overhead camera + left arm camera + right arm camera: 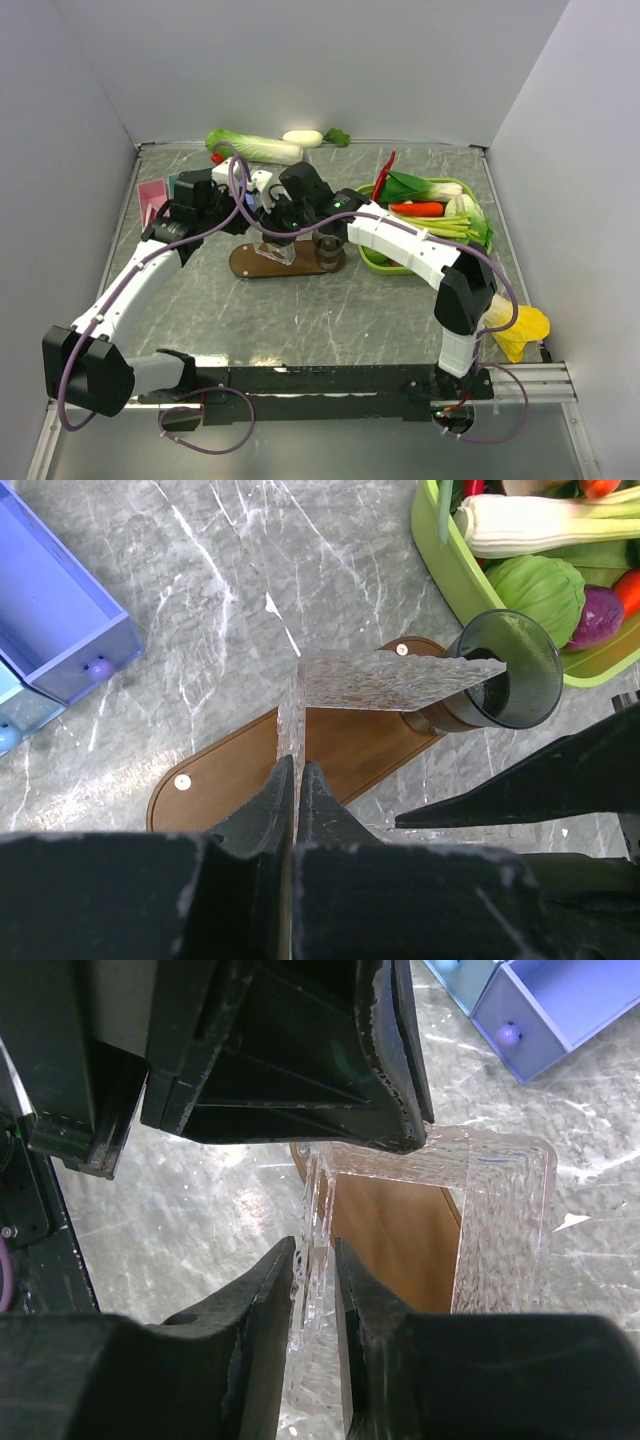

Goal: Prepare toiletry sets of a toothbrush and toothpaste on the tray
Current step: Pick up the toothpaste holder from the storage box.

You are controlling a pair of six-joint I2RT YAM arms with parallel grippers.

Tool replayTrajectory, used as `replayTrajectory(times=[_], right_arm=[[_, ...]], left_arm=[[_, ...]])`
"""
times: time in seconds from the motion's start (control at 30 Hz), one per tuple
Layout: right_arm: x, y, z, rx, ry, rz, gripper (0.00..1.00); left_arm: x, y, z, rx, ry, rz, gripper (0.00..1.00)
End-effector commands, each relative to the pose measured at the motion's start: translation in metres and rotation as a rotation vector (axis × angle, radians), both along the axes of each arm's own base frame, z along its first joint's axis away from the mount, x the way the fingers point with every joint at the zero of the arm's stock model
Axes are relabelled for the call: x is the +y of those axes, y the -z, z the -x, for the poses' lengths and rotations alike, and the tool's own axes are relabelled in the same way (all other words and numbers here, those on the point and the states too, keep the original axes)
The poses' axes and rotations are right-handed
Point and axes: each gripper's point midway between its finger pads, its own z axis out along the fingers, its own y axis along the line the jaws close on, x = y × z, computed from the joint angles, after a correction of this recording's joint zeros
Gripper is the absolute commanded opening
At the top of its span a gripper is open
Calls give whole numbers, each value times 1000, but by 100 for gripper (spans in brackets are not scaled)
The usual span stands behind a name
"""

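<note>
A clear textured square holder [390, 680] hangs just above the dark brown wooden tray [220, 780], gripped by my left arm. My left gripper [297, 765] is shut on one thin wall of it. On an adjoining wall [322, 1260] my right gripper [315, 1245] is closing, one finger inside and one outside. Seen from above, the holder [275, 252] sits over the tray's [245, 265] middle. A dark see-through tumbler [515, 670] stands on the tray's right end. No toothbrush or toothpaste is in view.
A lime-green basket [425, 215] of vegetables sits right of the tray, close to the tumbler. A blue compartment box [60, 620] stands at the left. A cabbage [255, 147] lies by the back wall. A yellow object [525, 330] lies near the right arm's base.
</note>
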Motion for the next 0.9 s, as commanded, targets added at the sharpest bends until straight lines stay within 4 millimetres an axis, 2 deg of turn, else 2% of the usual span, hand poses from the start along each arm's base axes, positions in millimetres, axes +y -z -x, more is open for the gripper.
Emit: replayTrajectory(times=[0.0,0.07,0.17,0.23,0.33,0.37,0.43,0.47,0.53,0.57,0.63,0.67,0.87], right_arm=[[0,-11,-3,-39,6,-8,27],[0,-8,-1,-31,6,-5,23],[0,-5,-1,-23,11,-1,7],[0,-5,-3,-25,26,-6,0],[1,-9,-5,-35,49,-38,0],[-1,-16,-4,-43,55,-60,0],[-3,-13,-2,-32,76,-78,0],[-1,-25,-3,-55,82,-120,0],[-3,-24,-1,-47,104,-143,0],[-2,-34,-2,-65,109,-178,0],[-4,-35,-1,-61,129,-195,0],[-5,-44,-2,-73,141,-224,0],[-13,-58,2,-74,187,-295,0]], left_arm=[[-4,-30,0,-116,18,28,1],[-3,-30,-1,-118,14,27,1],[-4,-30,-1,-116,15,28,1],[-4,-30,-1,-113,14,32,1],[-3,-31,-2,-114,-2,34,1],[-1,-31,-3,-115,-12,31,6],[2,-31,-5,-112,-38,32,13],[3,-32,-6,-112,-49,31,22],[3,-33,-5,-113,-55,39,29],[3,-33,-5,-114,-58,43,38],[6,-37,-4,-125,-76,50,48],[7,-35,-3,-124,-84,49,56],[24,-38,-7,-136,-173,54,81]])
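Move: The clear toothpaste holder is already in the left hand's shut fingers, its middle about 3 cm right, 1 cm back and 2 cm below. From the right hand, its partly open fingers around the holder's near edge, that middle is roughly 3 cm ahead, 1 cm left and 2 cm down. From the right hand, the brown tray's middle is about 5 cm ahead, 5 cm right and 18 cm below; the cup stands on it some 10 cm farther right. Closing in place, the right hand's fingers pinch the holder's near edge while the left keeps its grip. The right then sinks about 3 cm, easing right and slightly back and turning a little clockwise, and comes up about 1 cm at the end; meanwhile the left fingers open wide, let go of the holder and lift away upward and to the left by some 2.5 cm. ##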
